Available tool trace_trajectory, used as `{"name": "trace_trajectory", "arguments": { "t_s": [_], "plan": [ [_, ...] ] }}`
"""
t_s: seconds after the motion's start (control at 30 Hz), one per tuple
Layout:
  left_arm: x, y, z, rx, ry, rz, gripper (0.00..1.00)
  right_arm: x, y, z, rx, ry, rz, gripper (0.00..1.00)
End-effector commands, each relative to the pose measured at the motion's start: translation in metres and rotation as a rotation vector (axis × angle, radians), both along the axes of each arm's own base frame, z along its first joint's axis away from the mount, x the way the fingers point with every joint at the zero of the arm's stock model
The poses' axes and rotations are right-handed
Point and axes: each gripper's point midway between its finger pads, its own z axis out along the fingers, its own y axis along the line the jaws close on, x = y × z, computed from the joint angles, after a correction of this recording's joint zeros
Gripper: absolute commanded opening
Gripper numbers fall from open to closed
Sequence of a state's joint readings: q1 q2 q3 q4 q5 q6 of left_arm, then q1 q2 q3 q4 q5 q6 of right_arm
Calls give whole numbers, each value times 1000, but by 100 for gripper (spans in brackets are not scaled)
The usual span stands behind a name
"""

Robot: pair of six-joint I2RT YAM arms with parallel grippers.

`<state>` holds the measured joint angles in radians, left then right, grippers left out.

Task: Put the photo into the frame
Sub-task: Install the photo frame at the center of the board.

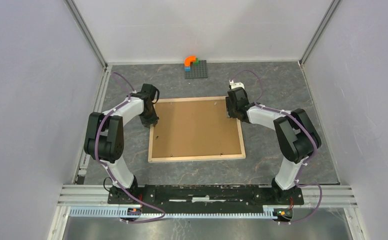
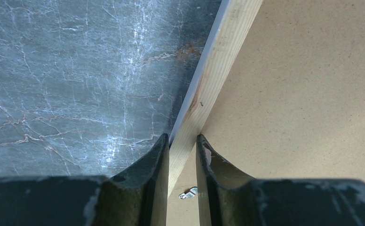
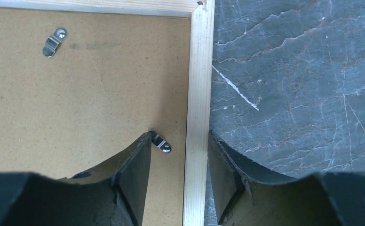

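The pale wood frame lies flat on the table, back side up, with a plain brown backing board filling it. The photo is hidden. My left gripper is at the frame's left rail near its middle. In the left wrist view the left gripper is shut on that rail, one finger on each side. My right gripper is at the right rail near the far corner. In the right wrist view the right gripper stands open astride the rail, its inner fingertip beside a metal clip.
A small grey baseplate with orange, green and blue bricks sits at the back by the far wall. White walls close in the grey marbled table on three sides. More metal clips lie on the backing board.
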<state>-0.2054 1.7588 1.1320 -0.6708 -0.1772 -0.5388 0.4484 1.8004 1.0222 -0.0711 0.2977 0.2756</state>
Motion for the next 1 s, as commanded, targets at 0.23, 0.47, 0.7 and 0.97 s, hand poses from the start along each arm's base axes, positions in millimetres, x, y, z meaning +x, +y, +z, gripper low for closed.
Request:
{"name": "trace_trajectory", "arguments": {
  "t_s": [0.23, 0.47, 0.7, 0.97],
  "plan": [
    [3, -23, 3, -93, 3, -32, 2, -37, 6, -32, 103, 178, -169, 37],
    [3, -24, 6, -100, -7, -30, 2, -42, -9, -34, 23, 238, -342, 28],
    [3, -27, 5, -114, -8, -26, 2, -53, -3, -36, 61, 235, -439, 16],
    [3, -28, 5, -121, -7, -30, 2, -43, 0, -22, 48, 181, -410, 30]
  ]
}}
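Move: The frame's right rail runs between the right fingers; the spot to grip is about 1 cm right of the hand point, level fore and aft, and 1 cm below. Beside that hand at rail height, a metal clip sits 2 cm left, the far clip 9 cm left and 7 cm ahead, and the frame's far right corner 10 cm straight ahead. From the left hand, that grip spot is some 40 cm right and 4 cm ahead, 1 cm below. Twist the right gripper clockwise about 25 degrees over the frame's right rail, letting the hand ease right by roughly 1 cm, and close its fingers from about half open until they pinch the rail from the inner and outer sides. Hold the left gripper still, keeping its pinch on the left rail. ##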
